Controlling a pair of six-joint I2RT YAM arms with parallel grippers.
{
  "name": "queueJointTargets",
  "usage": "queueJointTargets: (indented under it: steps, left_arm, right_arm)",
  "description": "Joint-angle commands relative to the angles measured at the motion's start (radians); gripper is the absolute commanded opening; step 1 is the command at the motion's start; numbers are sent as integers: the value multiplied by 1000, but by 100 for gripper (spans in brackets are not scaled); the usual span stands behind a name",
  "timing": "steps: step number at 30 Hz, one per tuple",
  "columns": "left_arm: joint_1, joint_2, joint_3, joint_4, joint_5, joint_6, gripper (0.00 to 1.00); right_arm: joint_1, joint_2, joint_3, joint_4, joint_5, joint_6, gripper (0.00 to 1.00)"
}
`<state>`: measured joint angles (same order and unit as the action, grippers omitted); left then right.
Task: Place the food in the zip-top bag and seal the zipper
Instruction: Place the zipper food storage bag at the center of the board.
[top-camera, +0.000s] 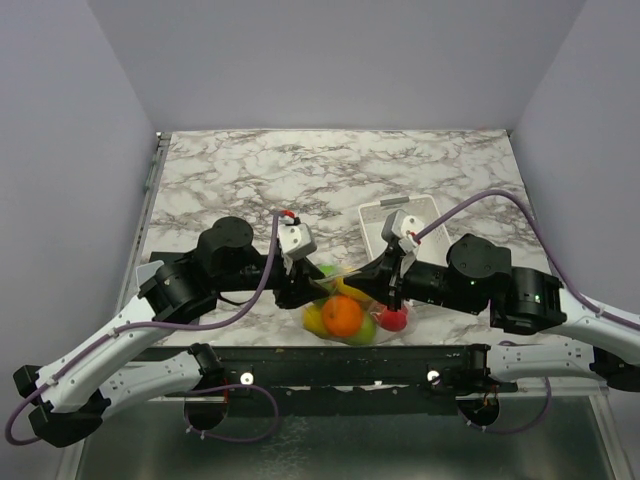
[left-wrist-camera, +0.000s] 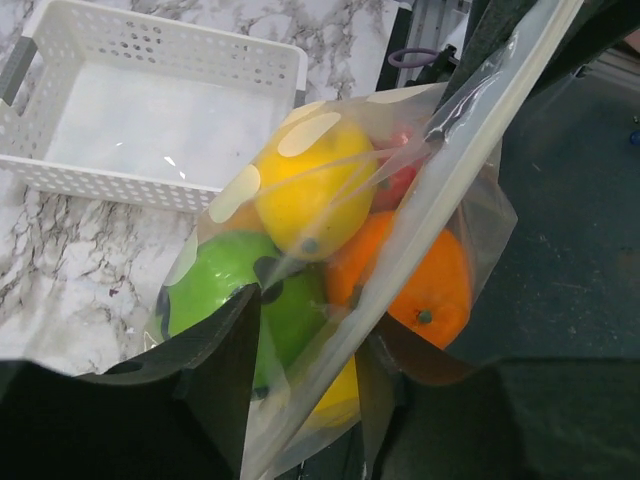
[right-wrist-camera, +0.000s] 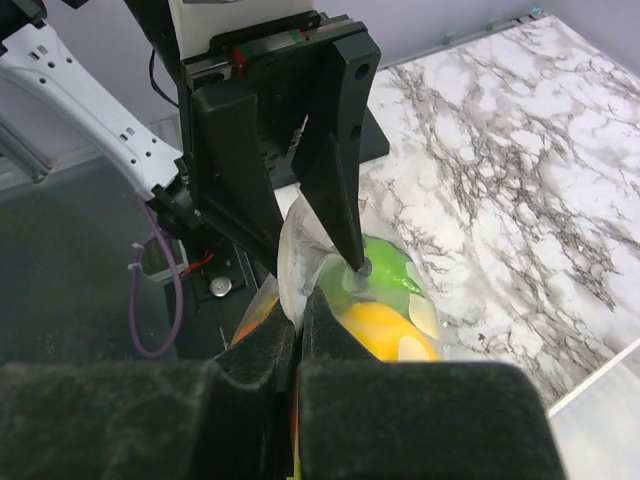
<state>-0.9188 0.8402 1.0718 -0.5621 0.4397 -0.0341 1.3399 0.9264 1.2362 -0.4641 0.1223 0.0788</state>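
The zip-top bag (top-camera: 350, 300) hangs between both grippers at the table's near edge, with the food inside: an orange (top-camera: 342, 315), a red piece (top-camera: 393, 319), green and yellow pieces. In the left wrist view a yellow fruit (left-wrist-camera: 310, 190), a green ball (left-wrist-camera: 215, 290) and the orange (left-wrist-camera: 430, 280) show through the plastic. My left gripper (left-wrist-camera: 310, 340) straddles the zipper (left-wrist-camera: 470, 130), its jaws apart on either side of the strip. My right gripper (right-wrist-camera: 300, 310) is shut on the bag's top edge (right-wrist-camera: 295, 250), just above the left gripper (right-wrist-camera: 318, 262).
A white perforated tray (left-wrist-camera: 180, 40) lies on the marble table beyond the bag, seen behind the right wrist as the tray (top-camera: 430, 207) in the top view. The table's dark front rail (top-camera: 330, 355) runs just below the bag.
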Motion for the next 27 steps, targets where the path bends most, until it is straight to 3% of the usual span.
queueJointTargets:
  steps: [1,4,6,11,19,21,22,24,27]
  left_arm:
    - [-5,19,-7,8,58,7,37]
    - [-5,20,-7,13,66,9,22]
    - [-5,22,-6,15,68,10,2]
    - [-5,20,-3,22,52,5,0]
    - [-5,18,6,24,-118,-3,0]
    - [-5,26,11,24,-186,-5,0]
    - [-5,31,13,25,-212,-7,0]
    - [-5,40,18,27,-274,-10,0]
    - [-6,53,20,40,-376,-11,0]
  right_arm:
    - [-3,-18,-18,90,-12,13,1]
    - [-4,-23,-29,92,4,16,1]
    - [-3,-26,-32,93,12,19,1]
    - [-4,-28,-34,88,28,30,1]
    - [-4,-36,-32,27,173,59,3]
    - [-2,-37,-33,9,224,71,12]
    - [-2,-38,-34,-2,250,79,24]
    - [-4,-45,-40,-17,296,92,37]
    - [-2,-69,-56,-23,335,97,50]
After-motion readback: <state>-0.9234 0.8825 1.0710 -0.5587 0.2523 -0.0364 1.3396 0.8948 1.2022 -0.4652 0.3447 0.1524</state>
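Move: The bag's zip edge already lies between the left hand's half-open fingers. From that hand, the watermelon inside is about 5 cm ahead, 3 to the right and 9 below; the orange is 4 back, 4 right and 8 below; the empty basket is some 19 ahead, 19 right and 23 below. From the right hand, still pinching the edge farther along, the left hand's grip spot is level, about 5 cm left and 6 lower. The filled bag's zip edge is pinched by the left fingers, which close from half open while that hand stays nearly in place. Meanwhile the right hand, still gripping, sinks about 1 cm, then goes forward about 3 cm and right 2, turning clockwise and opening to release the edge. The left, keeping its pinch, carries the bag forward about 4 cm, dipping slightly and turning counter-clockwise. ##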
